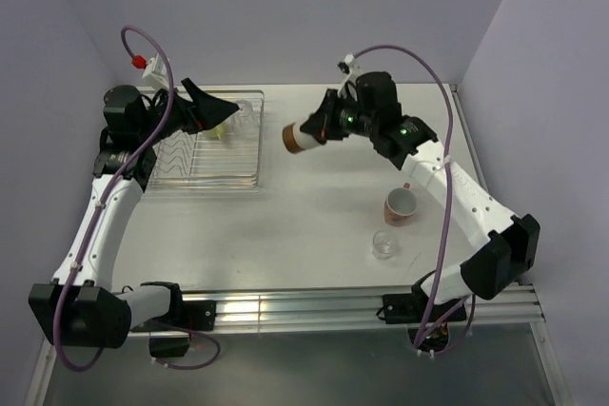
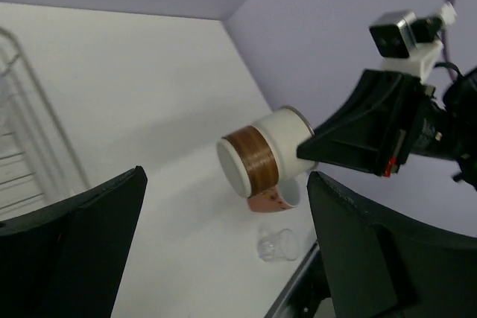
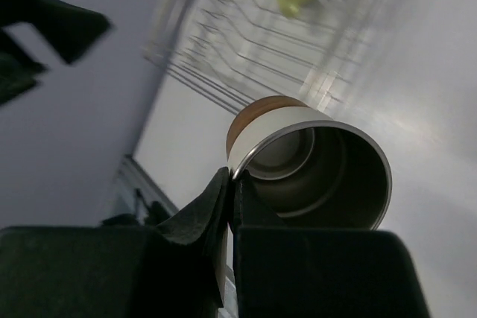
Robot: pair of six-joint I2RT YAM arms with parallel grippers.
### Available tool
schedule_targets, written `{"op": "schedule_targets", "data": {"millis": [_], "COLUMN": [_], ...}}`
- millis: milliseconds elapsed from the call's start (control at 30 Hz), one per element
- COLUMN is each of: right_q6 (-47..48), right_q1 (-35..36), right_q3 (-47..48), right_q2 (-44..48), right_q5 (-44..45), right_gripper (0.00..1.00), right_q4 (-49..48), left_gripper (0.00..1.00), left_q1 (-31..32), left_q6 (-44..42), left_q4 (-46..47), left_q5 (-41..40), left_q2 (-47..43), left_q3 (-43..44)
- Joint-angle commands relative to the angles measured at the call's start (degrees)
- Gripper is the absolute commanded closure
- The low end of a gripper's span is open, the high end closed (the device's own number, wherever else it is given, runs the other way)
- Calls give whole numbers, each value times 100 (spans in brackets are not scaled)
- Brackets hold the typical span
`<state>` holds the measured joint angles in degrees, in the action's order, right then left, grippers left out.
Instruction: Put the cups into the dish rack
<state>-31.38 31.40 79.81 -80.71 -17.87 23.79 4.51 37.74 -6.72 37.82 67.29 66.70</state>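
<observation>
My right gripper (image 1: 321,128) is shut on the rim of the brown metallic cup (image 1: 299,137), held sideways in the air just right of the dish rack (image 1: 190,173); the right wrist view shows the fingers (image 3: 216,206) pinching the cup's wall (image 3: 313,158). My left gripper (image 1: 219,109) is open and empty above the rack's far part. A pale yellow mug (image 1: 222,129) and a clear tumbler (image 1: 246,118) are in the rack. The salmon-pink mug (image 1: 401,204) and the other clear tumbler (image 1: 384,243) stand on the table at the right. The left wrist view shows the held cup (image 2: 261,158), the pink mug (image 2: 277,199) and the tumbler (image 2: 277,244).
The rack stands at the table's far left, close to the left and back walls. A wall also runs along the table's right side. A metal rail (image 1: 314,306) runs along the near edge between the arm bases.
</observation>
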Motion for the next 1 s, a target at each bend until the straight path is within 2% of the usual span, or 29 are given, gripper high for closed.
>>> {"op": "schedule_targets", "data": {"millis": [0,100,233,367,467,667,967], "right_q6": [-578,-1253,-2047,-2487,-2961,-3234,-3278], "right_q1": [-195,-318,-371,-389,-441,-538,-529], "right_q3": [701,1018,1282,1379,1204,1159,1493], "right_q2": [-480,-867,-1254,-1561,-1589,-1562,-1685], "right_q5": [-1736,-2404,-3002,-3204,-3319,-3407,-3381], "right_gripper": [100,100,100,100,100,100,100], "right_q4": [-1111,-1813,-2668,-3125,-3766,-4084,-4005], "left_gripper": [3,3,3,3,3,4,3], "left_q1": [-38,-38,-38,-30,-21,6,427], "left_q6": [751,1279,1227,1394,1254,938,955], "left_q4": [1654,2402,2377,2702,2580,2175,2403], "left_q5": [1446,1693,1526,1693,1641,1395,1526], "left_q2": [293,487,794,970,988,1023,1014], "left_q3": [45,80,291,335,344,318,230]}}
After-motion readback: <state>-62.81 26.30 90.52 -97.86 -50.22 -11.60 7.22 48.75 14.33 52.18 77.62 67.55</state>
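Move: The cup, in my right grip by its rim with its wood-banded base outward, is about 16 cm to the right of my open left hand, 2 cm back and 8 cm lower. From my right hand, my left gripper is some 20 cm to the left, 2 cm ahead and 6 cm higher. Below my left hand, the yellow mug in the dish rack is about 20 cm ahead, 12 cm left and 28 cm down; the rack's middle is 19 ahead, 17 left, 30 down. I lift the cup about 10 cm while carrying it some 7 cm left and slightly forward towards my left gripper, swinging my right fingers up from a downward slant to about level, keeping the rim pinched. My left hand, fingers wide open, comes about 5 cm right to meet it, rising slightly and turning nearly 20 degrees clockwise, with a pause before its last bit rightward. ##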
